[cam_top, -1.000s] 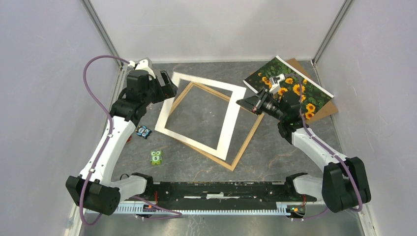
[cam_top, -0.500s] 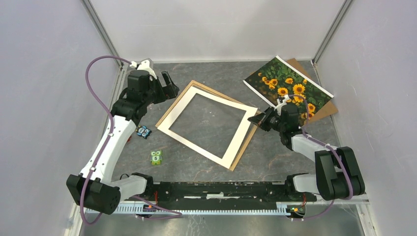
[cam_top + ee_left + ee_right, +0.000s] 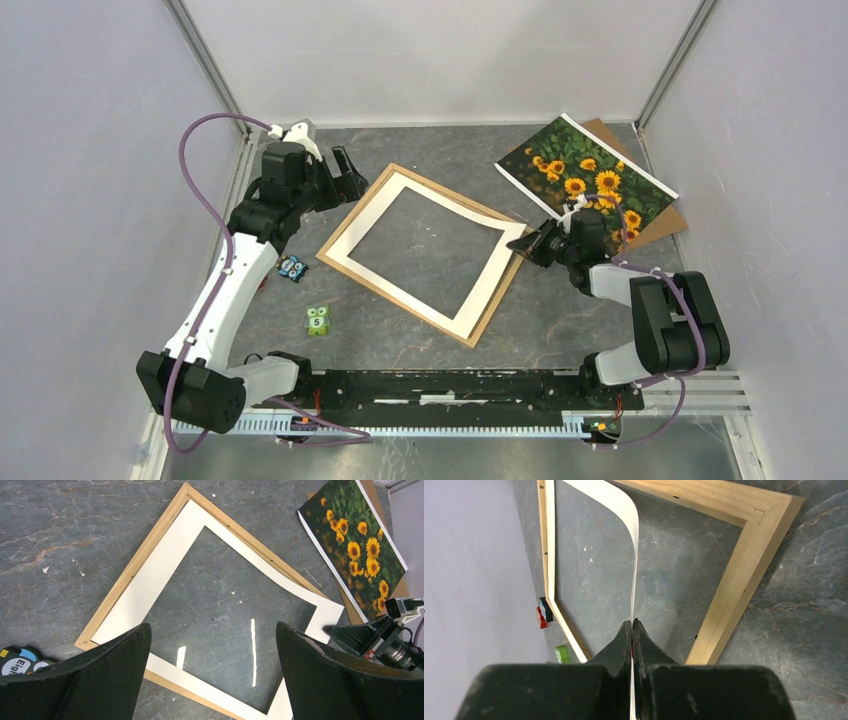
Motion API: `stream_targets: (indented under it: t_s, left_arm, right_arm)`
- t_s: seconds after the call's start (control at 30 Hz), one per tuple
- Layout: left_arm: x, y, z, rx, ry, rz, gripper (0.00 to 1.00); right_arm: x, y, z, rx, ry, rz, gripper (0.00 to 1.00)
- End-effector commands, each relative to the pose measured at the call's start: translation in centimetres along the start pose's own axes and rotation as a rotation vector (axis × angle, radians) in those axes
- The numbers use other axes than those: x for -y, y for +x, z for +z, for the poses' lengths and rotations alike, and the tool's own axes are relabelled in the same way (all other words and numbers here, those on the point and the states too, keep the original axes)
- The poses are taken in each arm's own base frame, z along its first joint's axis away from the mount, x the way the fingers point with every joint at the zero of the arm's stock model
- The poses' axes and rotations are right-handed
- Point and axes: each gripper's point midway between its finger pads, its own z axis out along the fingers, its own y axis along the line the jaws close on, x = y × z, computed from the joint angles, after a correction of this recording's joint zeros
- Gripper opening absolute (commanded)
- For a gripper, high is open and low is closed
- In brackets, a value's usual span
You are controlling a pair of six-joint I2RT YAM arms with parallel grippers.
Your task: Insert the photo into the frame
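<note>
The photo (image 3: 585, 170), sunflowers face up, lies at the back right on a brown backing board (image 3: 668, 222). The light wooden frame (image 3: 392, 300) lies flat mid-table. A white mat board (image 3: 365, 215) rests over it, its right corner lifted and bent. My right gripper (image 3: 528, 240) is shut on that corner; in the right wrist view the thin white mat board (image 3: 631, 525) runs edge-on into the closed right gripper (image 3: 632, 622) above the frame (image 3: 734, 585). My left gripper (image 3: 345, 175) hovers open at the frame's back-left corner, and the left gripper (image 3: 212, 630) holds nothing.
A small blue toy block (image 3: 292, 267) and a green one (image 3: 318, 320) sit left of the frame. Side walls stand close on the left and right, and the photo (image 3: 357, 545) lies near the right wall.
The white mat board has swung round and come down to line up with the frame. My right arm drew back towards the frame's right corner, still gripping it. The left arm barely moved.
</note>
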Motion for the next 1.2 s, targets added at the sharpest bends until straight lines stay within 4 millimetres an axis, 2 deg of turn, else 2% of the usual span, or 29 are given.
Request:
stream_targets:
  t_s: [0.0,0.1,0.37,0.6,0.73,0.83,0.97,1.13,1.17]
  left_arm:
    - [0.9,-1.0,0.1,0.031,0.036,-0.027,1.0]
    - [0.9,-1.0,0.1,0.029,0.037,-0.028,1.0]
    - [1.0,-0.9,0.1,0.026,0.039,-0.03,1.0]
    - [1.1,-0.8,0.2,0.017,0.048,-0.034,1.0]
    - [1.3,-0.8,0.2,0.017,0.055,-0.035,1.0]
    - [1.4,-0.7,0.2,0.012,0.06,-0.037,1.0]
    - [1.5,-0.7,0.2,0.009,0.066,-0.04,1.0]
    - [1.5,-0.7,0.1,0.009,0.069,-0.04,1.0]
    - [1.5,-0.7,0.1,0.01,0.068,-0.04,1.0]
  right_arm:
    - [-2.4,-1.8,0.7,0.018,-0.084,-0.083,0.0]
    - [-3.4,-1.8,0.9,0.015,-0.13,-0.096,0.0]
    - [-3.6,-2.4,1.4,0.056,-0.126,-0.131,0.0]
    - [-3.2,-2.6,2.0,0.062,-0.116,-0.154,0.0]
    - [-2.7,-1.9,1.9,0.04,-0.098,-0.172,0.01]
    - [-2.5,-1.6,1.7,0.036,-0.078,-0.205,0.14]
    - [-2.2,-1.9,1.2,0.031,-0.03,-0.273,0.36]
    - [-0.8,-2.7,0.4,-0.017,0.101,-0.431,0.55]
    - [-0.1,-2.8,0.0,-0.039,0.151,-0.466,0.59]
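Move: The right hand still pinches the right-hand end of the white mat; the frame's right corner lies about 5 cm ahead, 3 cm to its right and 4 cm below. The frame's middle is level with this hand, some 20 cm to its left; the sunflower photo is about 16 cm ahead and 17 cm to its right. From the idle left hand that frame corner is about 41 cm to the right, 2 cm ahead and 24 cm below. The right hand eases the pinched mat about 2 cm forward and slightly left, then opens its fingers halfway, rolling. ##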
